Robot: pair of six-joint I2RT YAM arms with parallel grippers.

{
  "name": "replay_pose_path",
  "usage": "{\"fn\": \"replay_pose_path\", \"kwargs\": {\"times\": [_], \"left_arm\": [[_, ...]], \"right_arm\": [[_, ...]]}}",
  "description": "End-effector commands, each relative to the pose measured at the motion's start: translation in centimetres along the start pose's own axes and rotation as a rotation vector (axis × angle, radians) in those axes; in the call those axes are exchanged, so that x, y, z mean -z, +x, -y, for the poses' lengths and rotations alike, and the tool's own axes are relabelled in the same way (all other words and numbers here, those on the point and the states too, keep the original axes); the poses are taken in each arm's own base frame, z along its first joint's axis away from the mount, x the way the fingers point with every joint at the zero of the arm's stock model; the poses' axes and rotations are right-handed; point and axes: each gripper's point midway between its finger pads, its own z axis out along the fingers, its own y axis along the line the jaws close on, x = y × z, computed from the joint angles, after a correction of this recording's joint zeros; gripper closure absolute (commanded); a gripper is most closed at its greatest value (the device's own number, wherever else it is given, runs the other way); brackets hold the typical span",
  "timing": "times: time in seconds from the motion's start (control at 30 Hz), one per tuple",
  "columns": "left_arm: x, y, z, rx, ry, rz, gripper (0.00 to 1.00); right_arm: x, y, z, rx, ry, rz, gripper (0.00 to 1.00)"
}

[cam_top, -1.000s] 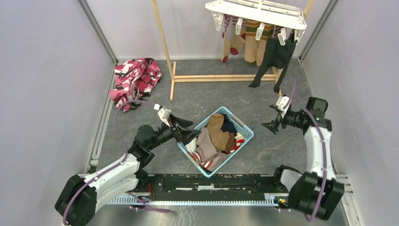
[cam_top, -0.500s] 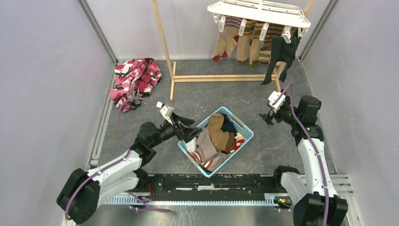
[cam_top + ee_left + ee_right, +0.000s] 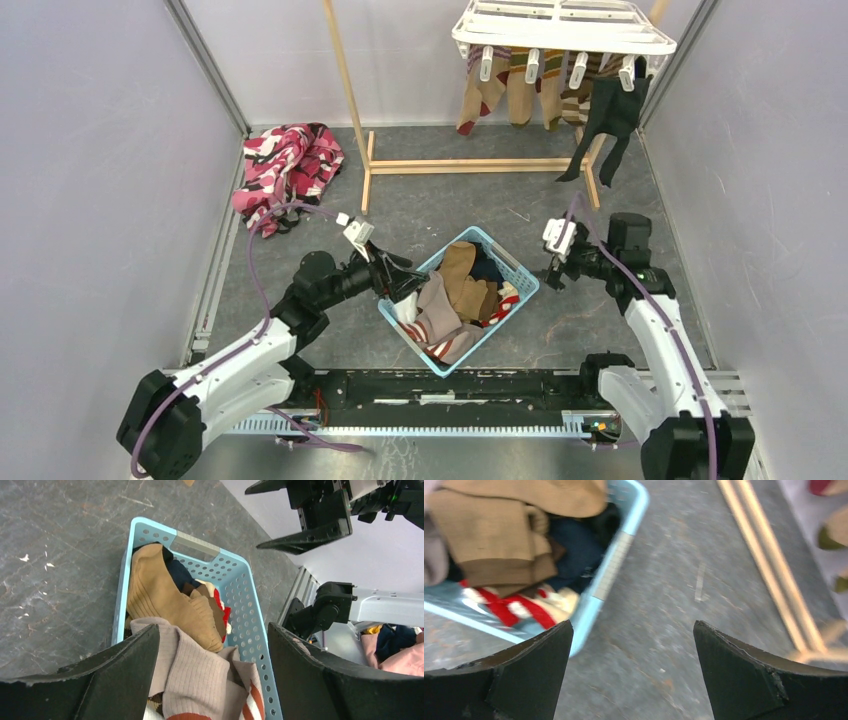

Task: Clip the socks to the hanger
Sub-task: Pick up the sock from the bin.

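Note:
A heap of socks (image 3: 460, 295) lies in the light blue basket (image 3: 523, 272) in mid floor. The white hanger (image 3: 560, 25) hangs at the back right, with tan, striped and black socks (image 3: 610, 115) clipped under it. My left gripper (image 3: 408, 280) is open at the basket's left corner. In the left wrist view the left gripper (image 3: 213, 630) straddles a grey sock with a red-white cuff (image 3: 200, 675), beside a tan sock (image 3: 160, 595). My right gripper (image 3: 553, 272) is open and empty, just right of the basket. In the right wrist view the right gripper (image 3: 631, 630) hovers over bare floor.
A pink, red and black cloth (image 3: 288, 165) lies at the back left. The wooden stand's base (image 3: 470, 165) crosses the floor behind the basket. Grey walls close in on both sides. The basket's rim (image 3: 611, 565) is left of the right fingers.
My right arm has swung a little left, closer to the basket's right side. The hanger and its socks have swayed right. My left gripper has barely moved.

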Motion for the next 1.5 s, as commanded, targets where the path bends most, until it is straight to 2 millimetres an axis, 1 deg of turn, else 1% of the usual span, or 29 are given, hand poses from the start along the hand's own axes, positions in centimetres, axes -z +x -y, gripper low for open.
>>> {"fn": "replay_pose_path", "kwargs": {"times": [0.0,0.07,0.1,0.17,0.23,0.27,0.37,0.43,0.5,0.53,0.57,0.6,0.67,0.77,0.8,0.87,1.03,1.17,1.23,1.33,1.47], "left_arm": [[-0.4,0.9,0.6,0.033,-0.042,-0.11,0.16],[-0.7,1.6,1.0,-0.014,-0.091,-0.146,0.17],[-0.8,2.2,1.0,-0.043,-0.119,-0.169,0.17],[-1.1,3.1,1.2,-0.083,-0.161,-0.207,0.17],[-1.4,3.9,1.3,-0.101,-0.183,-0.234,0.17],[-1.6,4.1,1.3,-0.109,-0.192,-0.241,0.18],[-2.5,4.5,1.5,-0.127,-0.207,-0.261,0.2],[-3.3,4.7,1.6,-0.133,-0.212,-0.279,0.23],[-4.4,5.0,1.9,-0.135,-0.214,-0.3,0.25],[-4.9,5.5,2.0,-0.138,-0.213,-0.321,0.26],[-5.6,5.3,1.7,-0.148,-0.24,-0.318,0.27],[-5.9,5.8,1.6,-0.153,-0.249,-0.339,0.28],[-6.6,6.2,1.4,-0.17,-0.276,-0.366,0.29],[-7.2,6.7,0.8,-0.204,-0.34,-0.405,0.31],[-7.5,6.4,0.6,-0.215,-0.366,-0.406,0.31],[-7.6,6.6,0.4,-0.231,-0.396,-0.42,0.32],[-7.7,7.0,1.1,-0.263,-0.426,-0.439,0.35],[-7.1,7.2,1.8,-0.311,-0.46,-0.474,0.36],[-6.4,7.4,1.4,-0.337,-0.507,-0.496,0.39],[-4.9,7.4,0.2,-0.36,-0.601,-0.531,0.4],[-3.7,7.0,-1.4,-0.352,-0.702,-0.487,0.45]], "right_arm": [[-1.5,-1.0,-3.9,0.005,-0.193,0.036,0.02],[-2.3,-0.3,-3.8,0.021,-0.147,-0.003,0.02],[-2.4,0.0,-3.2,0.042,-0.103,-0.031,0.02],[-2.2,0.5,-1.9,0.07,-0.017,-0.071,0.02],[-1.9,0.7,-1.1,0.082,0.038,-0.09,0.02],[-1.9,0.8,-1.0,0.086,0.048,-0.09,0.02],[-2.1,1.3,-2.0,0.08,0.009,-0.087,0.02],[-2.3,1.5,-3.0,0.074,-0.043,-0.08,0.02],[-2.4,1.6,-3.6,0.071,-0.074,-0.078,0.02],[-2.4,1.8,-3.8,0.069,-0.083,-0.082,0.02],[-2.4,1.8,-3.9,0.071,-0.089,-0.083,0.02],[-2.4,1.8,-4.0,0.073,-0.092,-0.084,0.02],[-2.4,1.8,-4.1,0.077,-0.098,-0.083,0.02],[-2.3,1.6,-4.3,0.085,-0.106,-0.076,0.02],[-2.2,1.6,-4.3,0.088,-0.11,-0.074,0.02],[-2.2,1.6,-4.4,0.091,-0.115,-0.078,0.02],[-2.1,1.7,-4.3,0.1,-0.11,-0.084,0.02],[-2.0,1.6,-4.4,0.102,-0.115,-0.083,0.02],[-2.0,1.6,-4.5,0.105,-0.119,-0.081,0.02],[-2.0,1.5,-4.4,0.108,-0.118,-0.08,0.02],[-2.0,1.5,-4.5,0.109,-0.12,-0.079,0.02]]}}
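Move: Below the left hand, the grey sock lies in the bin about 4 cm back, 4 cm to the right and 13 cm down. At the same depth, the tan sock is some 10 cm right and 2 cm ahead of this hand, the white sock about 3 cm left and 4 cm back, and the navy sock 14 cm right and 5 cm ahead. From the right hand, the grey sock is about 24 cm left and 5 cm back. Swinging right and sinking about 7 cm over the bin, the left hand overshoots slightly right, then eases back left above the grey sock. It rolls some 45 degrees, tipping its level fingers steeply down as they close partway, still short of the socks. The open right hand sinks about 5 cm beside the bin's right corner, drawing slightly back and left. ##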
